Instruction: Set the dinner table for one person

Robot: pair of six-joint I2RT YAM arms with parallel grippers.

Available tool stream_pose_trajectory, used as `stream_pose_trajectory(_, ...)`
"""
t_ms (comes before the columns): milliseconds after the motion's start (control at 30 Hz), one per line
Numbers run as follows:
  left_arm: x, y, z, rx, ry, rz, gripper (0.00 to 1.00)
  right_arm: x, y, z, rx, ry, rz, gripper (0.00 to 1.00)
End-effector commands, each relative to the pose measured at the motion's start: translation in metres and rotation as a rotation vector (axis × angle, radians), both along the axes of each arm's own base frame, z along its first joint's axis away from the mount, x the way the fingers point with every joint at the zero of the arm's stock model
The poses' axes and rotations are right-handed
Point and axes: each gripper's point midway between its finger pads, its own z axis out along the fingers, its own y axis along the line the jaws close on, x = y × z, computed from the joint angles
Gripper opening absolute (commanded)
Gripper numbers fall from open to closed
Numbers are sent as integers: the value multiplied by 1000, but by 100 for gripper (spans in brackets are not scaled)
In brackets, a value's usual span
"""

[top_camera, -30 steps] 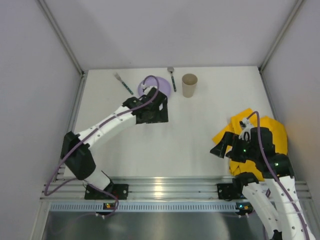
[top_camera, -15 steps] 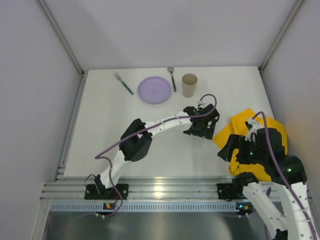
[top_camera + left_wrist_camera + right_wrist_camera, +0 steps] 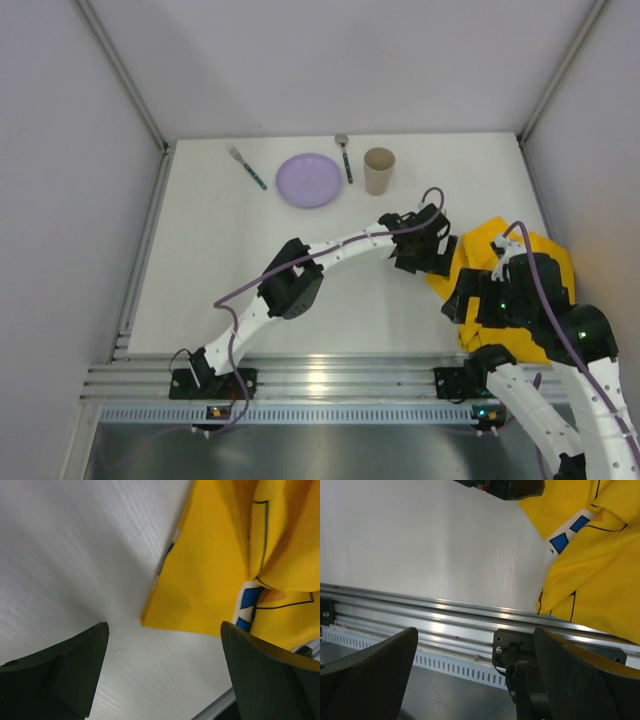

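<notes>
The dinner table (image 3: pixel 230 260) is a large white top. At its back lie a fork (image 3: pixel 247 167), a purple plate (image 3: pixel 308 180), a spoon (image 3: pixel 344 158) and a tan cup (image 3: pixel 379 170). A crumpled yellow printed cloth (image 3: pixel 500 248) lies at the right. My left gripper (image 3: pixel 430 262) reaches across to the cloth's left corner. It is open just above the table, and the corner of the cloth (image 3: pixel 215 580) lies just beyond the fingertips. My right gripper (image 3: pixel 457 305) hangs open and empty over the cloth's near edge, facing the front rail.
An aluminium rail (image 3: pixel 445 615) runs along the table's near edge, with the right arm's base mount (image 3: pixel 520 645) on it. Grey walls close in the left, back and right sides. The left arm's forearm (image 3: pixel 340 248) spans the middle of the table.
The left arm has swung from over the purple plate at the back across to the yellow cloth's left corner. The right gripper has drawn back slightly to the right. Both stay open.
</notes>
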Motion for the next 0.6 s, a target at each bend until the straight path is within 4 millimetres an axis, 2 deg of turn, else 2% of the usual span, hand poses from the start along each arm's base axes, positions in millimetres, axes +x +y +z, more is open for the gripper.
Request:
stream_pose_trajectory(0, -8, -29, -14, -93, 65, -58, 98, 1, -4, 4, -24, -4, -18, 100)
stream_pose_trajectory(33, -9, -32, -19, -99, 77, -60, 98, 2, -5, 4, -26, -1, -19, 100)
stream_pose_trajectory(67, -13, -35, -22, -112, 103, -75, 92, 2, -6, 3, -32, 2, -23, 100)
stream_pose_trajectory(100, -15, -35, -34, -100, 121, -78, 85, 3, -6, 2, -33, 5, -27, 100)
stream_pose_trajectory(133, -19, -35, -38, -102, 137, -89, 75, 3, -6, 2, -37, 8, -30, 100)
stream_pose_trajectory(167, -24, -34, -45, -99, 166, -103, 59, 4, -7, 2, -42, 13, -34, 100)
stream_pose_trajectory(267, -32, -32, -52, -105, 199, -125, 37, 6, -7, 0, -46, 22, -44, 100)
stream_pose_trajectory(333, -40, -29, -54, -110, 220, -150, 17, 9, -6, -3, -45, 31, -45, 100)
stream_pose_trajectory(367, -42, -28, -56, -106, 222, -156, 3, 11, -5, -4, -42, 32, -43, 100)
stream_pose_trajectory(467, -34, -15, -50, -66, 181, -140, 0, 17, 1, -9, -25, 51, -35, 100)
stream_pose_trajectory(533, -22, 3, -35, -44, 132, -95, 0, 23, 6, -11, -13, 50, -27, 100)
stream_pose_trajectory(567, -6, 16, -27, -43, 120, -51, 0, 24, 9, -14, -2, 59, -19, 100)
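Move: The left hand, open, is just above the left corner of the yellow cloth: the part to grip lies roughly 3 cm to its right, 2 cm back and 3 cm below. The cloth's blue-and-white patch is about 9 cm right and 6 cm back, and the cup some 22 cm ahead and 12 cm left. From the right hand, that corner lies about 13 cm ahead, 6 cm left and 17 cm below. The left hand glides some 4 cm to the right, low over the cloth's left corner, and its wide-open fingers begin to shut towards the end of that glide. As they finish closing it sinks and draws back by about 2 cm each, the wrist tilting around 15 degrees so that the fingers lean more to the right, and the fingertips pinch the cloth near its corner. ##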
